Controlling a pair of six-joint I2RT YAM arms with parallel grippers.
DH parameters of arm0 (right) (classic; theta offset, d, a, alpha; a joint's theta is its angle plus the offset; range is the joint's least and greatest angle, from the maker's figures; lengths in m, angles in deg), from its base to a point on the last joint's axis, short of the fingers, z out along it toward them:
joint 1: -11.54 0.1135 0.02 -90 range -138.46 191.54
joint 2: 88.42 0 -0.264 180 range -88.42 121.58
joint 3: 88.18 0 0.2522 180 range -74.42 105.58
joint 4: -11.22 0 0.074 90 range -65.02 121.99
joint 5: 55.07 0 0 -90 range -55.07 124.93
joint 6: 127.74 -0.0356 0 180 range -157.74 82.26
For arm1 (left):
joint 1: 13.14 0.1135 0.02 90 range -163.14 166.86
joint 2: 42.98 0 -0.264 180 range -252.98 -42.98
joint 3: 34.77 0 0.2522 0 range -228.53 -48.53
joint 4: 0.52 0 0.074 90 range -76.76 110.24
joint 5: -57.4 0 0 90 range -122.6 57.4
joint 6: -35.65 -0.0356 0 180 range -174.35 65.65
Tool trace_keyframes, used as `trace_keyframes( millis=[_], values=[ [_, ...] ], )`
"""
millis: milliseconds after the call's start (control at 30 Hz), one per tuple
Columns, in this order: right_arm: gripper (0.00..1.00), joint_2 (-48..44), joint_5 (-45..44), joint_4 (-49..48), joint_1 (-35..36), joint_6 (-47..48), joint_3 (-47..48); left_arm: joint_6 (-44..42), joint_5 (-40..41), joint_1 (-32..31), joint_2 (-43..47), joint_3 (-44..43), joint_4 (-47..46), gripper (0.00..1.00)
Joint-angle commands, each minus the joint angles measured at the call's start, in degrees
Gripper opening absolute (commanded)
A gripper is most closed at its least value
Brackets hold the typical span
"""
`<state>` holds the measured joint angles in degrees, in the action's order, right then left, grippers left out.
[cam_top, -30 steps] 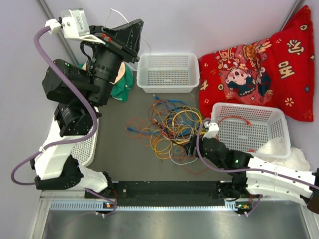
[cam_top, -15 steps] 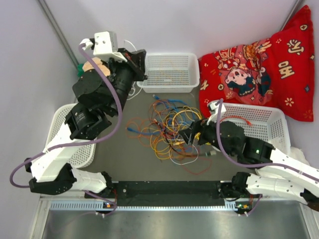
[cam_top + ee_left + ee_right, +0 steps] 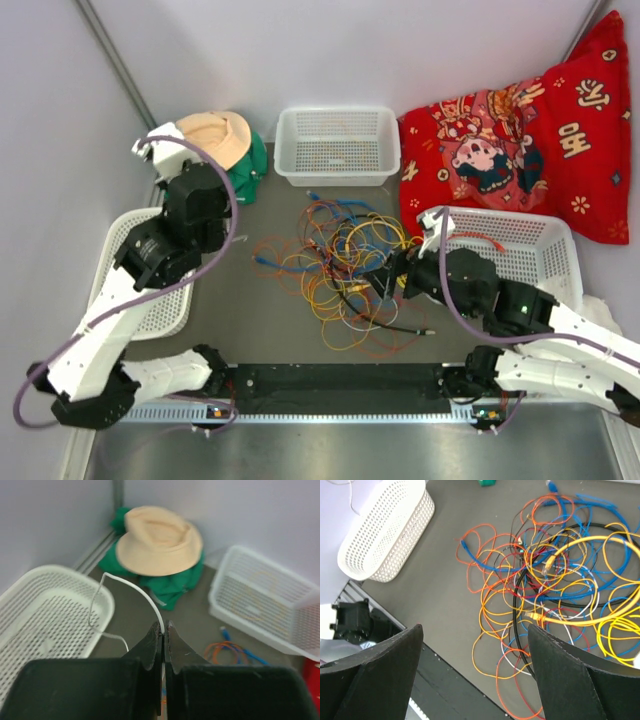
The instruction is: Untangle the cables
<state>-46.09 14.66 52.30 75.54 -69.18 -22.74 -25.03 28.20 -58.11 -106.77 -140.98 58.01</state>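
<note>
The cables (image 3: 340, 260) lie in a tangled heap of yellow, orange, blue, red, white and black loops on the dark mat; they also show in the right wrist view (image 3: 555, 575). My right gripper (image 3: 475, 627) is open wide and empty. It hovers over the heap's near right side (image 3: 388, 278). A black cable (image 3: 395, 325) trails out of the heap toward the front. My left gripper (image 3: 163, 625) is shut on a thin white cable (image 3: 132, 587), which arcs over the rim of the left basket (image 3: 55, 610). The left arm (image 3: 190, 205) hides its fingers in the top view.
A white basket (image 3: 337, 172) stands at the back. A second basket (image 3: 545, 300) on the right holds a red cable (image 3: 475, 240). An oval basket (image 3: 160, 305) is on the left. A tan hat (image 3: 215, 135) lies on green cloth, and a red pillow (image 3: 520, 130) at back right.
My left arm swung from the back basket down and left, over the oval basket, still gripping the white cable. My right gripper rose over the heap. A black cable now stretches out toward the front.
</note>
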Motion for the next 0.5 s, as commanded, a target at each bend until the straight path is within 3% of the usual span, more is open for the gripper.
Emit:
trace_keyframes(
  millis=[0, 267, 467],
  values=[
    [0.84, 1.26, 2.87, -3.14, 0.33, 1.29, -0.53, 12.42, -5.42, 11.03, 6.56, 11.72, 8.49, 0.0],
    [0.84, 1.8, 4.8, -4.28, 0.42, 0.68, -2.37, 7.69, -3.66, 26.32, 8.68, 15.8, 5.07, 0.0],
    [0.84, 3.02, 6.3, -5.25, 0.33, 0.41, -3.52, 6.0, -16.11, 42.31, 6.32, 19.13, 3.3, 0.0]
  ],
)
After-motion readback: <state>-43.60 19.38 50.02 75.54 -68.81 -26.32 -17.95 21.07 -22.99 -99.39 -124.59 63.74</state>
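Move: The left hand, still pinching a white cable, has the left white basket some 20 cm to its left, about 4 cm ahead and 40 cm below. The hat lies roughly 32 cm ahead and 8 cm left, about 36 cm down; the far white basket is 30 cm ahead, 24 cm right. For the open right hand the cable tangle's middle is about 16 cm ahead, 5 cm left, 27 cm below; the black cable's plug sits level with that hand, 13 cm right. Keeping its pinch on the white cable, the left hand swings about 16 cm left towards the left basket, sinking some 9 cm mostly early on, while the wrist turns about 30 degrees counter-clockwise and tips slightly down. The right hand, empty and still wide open, eases roughly 3 cm down towards the tangle, drifting slightly left. ##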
